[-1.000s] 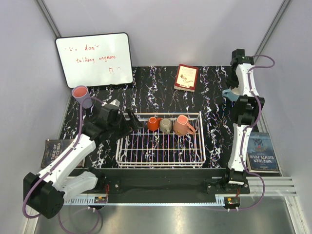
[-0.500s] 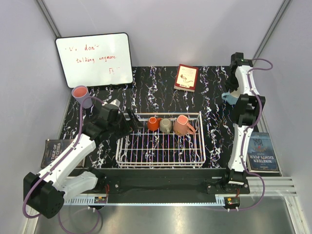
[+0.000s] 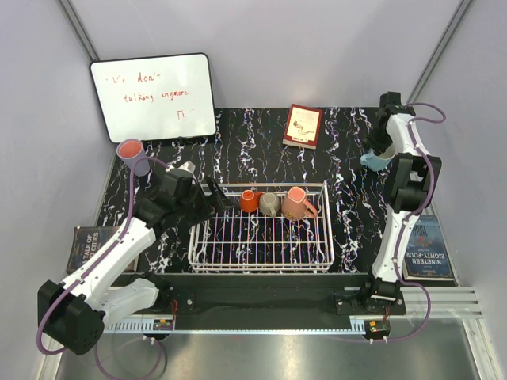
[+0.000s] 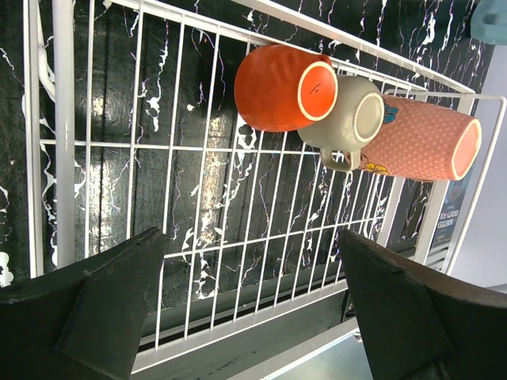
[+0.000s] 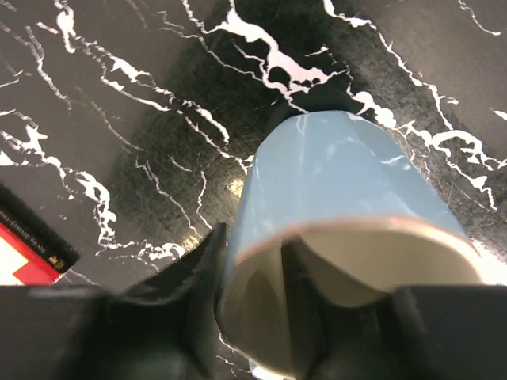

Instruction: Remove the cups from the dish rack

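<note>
The white wire dish rack (image 3: 261, 265) holds three cups standing upside down at its far edge: orange-red (image 3: 250, 200), grey-olive (image 3: 270, 203) and salmon-pink (image 3: 297, 203). My left gripper (image 3: 215, 194) hovers open over the rack's left end (image 4: 55, 158), nothing between its fingers (image 4: 119, 293); the same cups (image 4: 273, 89) (image 4: 348, 115) (image 4: 416, 142) lie ahead. The light blue cup (image 3: 374, 161) stands on the table at far right. My right gripper (image 5: 253, 273) straddles its wall (image 5: 341, 174), one finger inside, one outside, slightly parted. A lavender tumbler (image 3: 133, 156) with a pink top stands far left.
A whiteboard (image 3: 154, 96) leans at the back left. A red book (image 3: 303, 125) lies behind the rack, its corner near the blue cup (image 5: 16, 257). Dark books lie at the left edge (image 3: 91, 245) and right edge (image 3: 428, 245).
The right arm has moved only slightly with the blue cup, and its jaws have loosened on the cup's wall. The left arm has not moved.
</note>
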Robot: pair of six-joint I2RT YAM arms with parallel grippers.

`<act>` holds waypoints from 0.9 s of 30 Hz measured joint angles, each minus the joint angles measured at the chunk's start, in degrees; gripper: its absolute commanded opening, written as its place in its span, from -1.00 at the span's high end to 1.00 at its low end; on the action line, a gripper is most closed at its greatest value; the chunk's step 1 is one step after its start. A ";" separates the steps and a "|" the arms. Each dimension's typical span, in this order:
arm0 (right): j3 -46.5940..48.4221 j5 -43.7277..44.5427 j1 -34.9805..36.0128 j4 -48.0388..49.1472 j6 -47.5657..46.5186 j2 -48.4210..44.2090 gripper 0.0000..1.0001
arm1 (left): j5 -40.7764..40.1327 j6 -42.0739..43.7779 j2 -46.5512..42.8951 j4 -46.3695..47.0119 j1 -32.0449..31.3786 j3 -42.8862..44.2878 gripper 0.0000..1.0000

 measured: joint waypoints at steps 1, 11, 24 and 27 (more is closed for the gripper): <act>-0.15 -0.26 -0.04 0.22 -0.02 -0.17 0.02 | 0.00 0.00 0.00 0.00 0.00 0.00 -0.98; 1.60 -3.21 -0.37 1.07 0.92 -4.63 -0.35 | -0.37 1.07 -1.36 -0.87 0.00 0.00 -0.98; 3.17 -8.70 2.67 1.62 3.02 -22.95 -0.89 | -6.84 9.60 0.11 -3.37 -4.90 5.57 -0.98; -1.73 -7.80 9.33 3.52 1.97 -32.68 -0.99 | -10.78 12.33 5.55 -3.93 -10.58 11.93 -0.98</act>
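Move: The right fingers straddle the left wall of the upright light-blue cup, whose middle is about 4 cm right and 3 cm below. The red book lies some 28 cm left, 13 cm ahead and 7 cm lower. For the left hand, the orange cup is roughly 10 cm right, 7 cm ahead and 8 cm down. At about that depth and height, the grey cup stands 17 cm right and the pink mug 26. Coming free of the light-blue cup's rim, the right fingers spread from part open to nearly full as that hand climbs about 27 cm, ever faster, late swinging left some 10 cm and slightly back, fingers tipping up forward. The left hand, open and almost still at first, then rises about 4 cm, edging right along the rack as its wrist turns. ##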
